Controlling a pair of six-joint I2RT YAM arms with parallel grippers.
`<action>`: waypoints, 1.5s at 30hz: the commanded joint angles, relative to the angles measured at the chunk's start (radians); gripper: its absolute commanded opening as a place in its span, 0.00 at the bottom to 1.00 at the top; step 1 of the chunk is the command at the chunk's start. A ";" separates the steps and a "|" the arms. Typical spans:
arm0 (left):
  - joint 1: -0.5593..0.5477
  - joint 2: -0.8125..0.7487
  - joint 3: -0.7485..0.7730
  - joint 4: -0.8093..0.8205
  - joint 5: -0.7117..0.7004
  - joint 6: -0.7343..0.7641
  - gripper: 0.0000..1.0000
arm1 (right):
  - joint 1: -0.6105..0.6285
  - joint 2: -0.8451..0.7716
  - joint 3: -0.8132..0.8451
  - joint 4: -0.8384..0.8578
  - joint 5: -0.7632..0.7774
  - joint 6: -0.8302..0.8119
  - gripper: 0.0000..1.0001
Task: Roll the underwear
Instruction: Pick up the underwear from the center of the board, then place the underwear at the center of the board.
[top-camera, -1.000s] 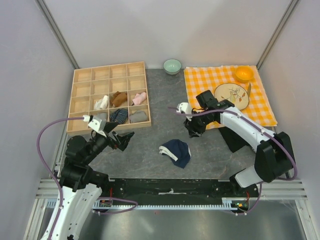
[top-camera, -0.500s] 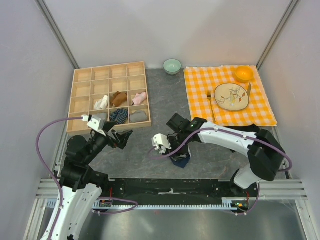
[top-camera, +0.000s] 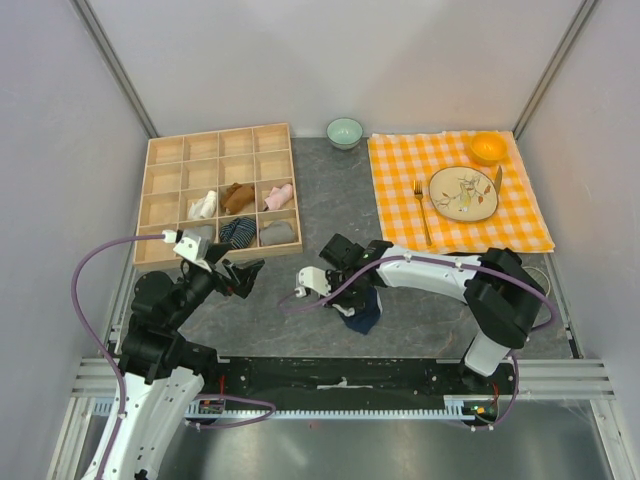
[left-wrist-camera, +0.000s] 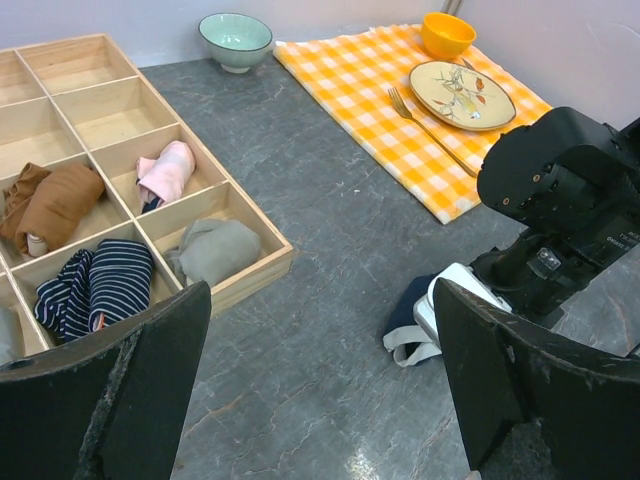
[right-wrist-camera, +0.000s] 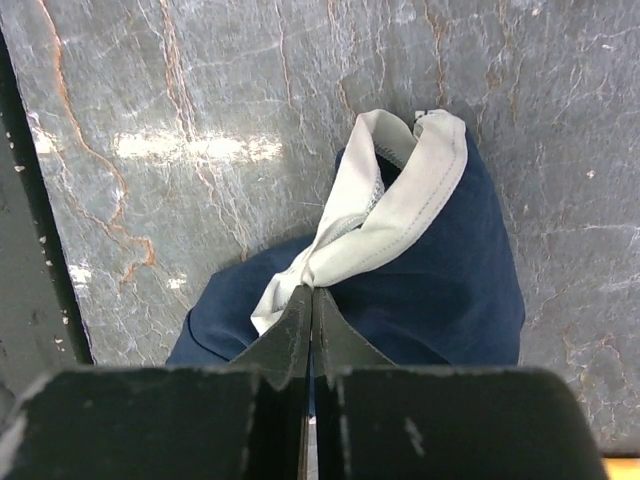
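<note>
The navy underwear (top-camera: 366, 312) with white trim lies bunched on the grey table near the front centre. It also shows in the left wrist view (left-wrist-camera: 404, 318) and in the right wrist view (right-wrist-camera: 450, 260). My right gripper (right-wrist-camera: 312, 292) is shut on the white trim at the garment's edge, and the trim is pulled to a point at the fingertips. In the top view the right gripper (top-camera: 344, 298) sits low over the garment's left side. My left gripper (top-camera: 244, 272) is open and empty, left of the underwear and above bare table (left-wrist-camera: 322, 300).
A wooden compartment tray (top-camera: 160, 195) at the back left holds several rolled garments, among them a striped one (top-camera: 238, 232) and a grey one (top-camera: 278, 232). A teal bowl (top-camera: 345, 131) stands at the back. A checked cloth (top-camera: 395, 190) carries a plate (top-camera: 463, 193), fork and orange bowl (top-camera: 488, 147).
My right arm has swung from beside the checked cloth down to the underwear and closed on its white trim. The garment is more bunched. The left arm has barely moved.
</note>
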 joint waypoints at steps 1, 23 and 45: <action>0.002 -0.004 0.003 0.002 -0.012 0.025 0.98 | 0.005 -0.035 0.057 -0.015 -0.009 0.013 0.00; 0.002 -0.007 0.005 0.000 -0.020 0.027 0.98 | -0.303 -0.300 0.400 -0.213 -0.381 0.112 0.00; 0.002 0.005 0.000 0.007 0.005 0.022 0.98 | -0.305 -0.320 -0.073 0.002 -0.361 -0.127 0.61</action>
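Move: The right hand already pinches the underwear by its pale waistband; the underwear's middle is about 2 cm ahead, 1 cm to the right and 1 cm below. The clear board it is swung to lies some 9 cm ahead and 13 cm right, 2 cm lower. The grey roll in the tray is roughly 19 cm ahead and 16 cm left, and the fork about 23 cm ahead and 18 cm right. From the left hand the underwear lies about 23 cm right, level ahead and 24 cm below. Up first, some 27 cm and drifting left, the right hand carries the pinched underwear off the board, its left side rolling up. It then whips right about 20 cm, forward and down almost to the board, wrist turning clockwise, fingers starting to open on the way down and letting go. Finally it rises and swings back left, opening wider. ##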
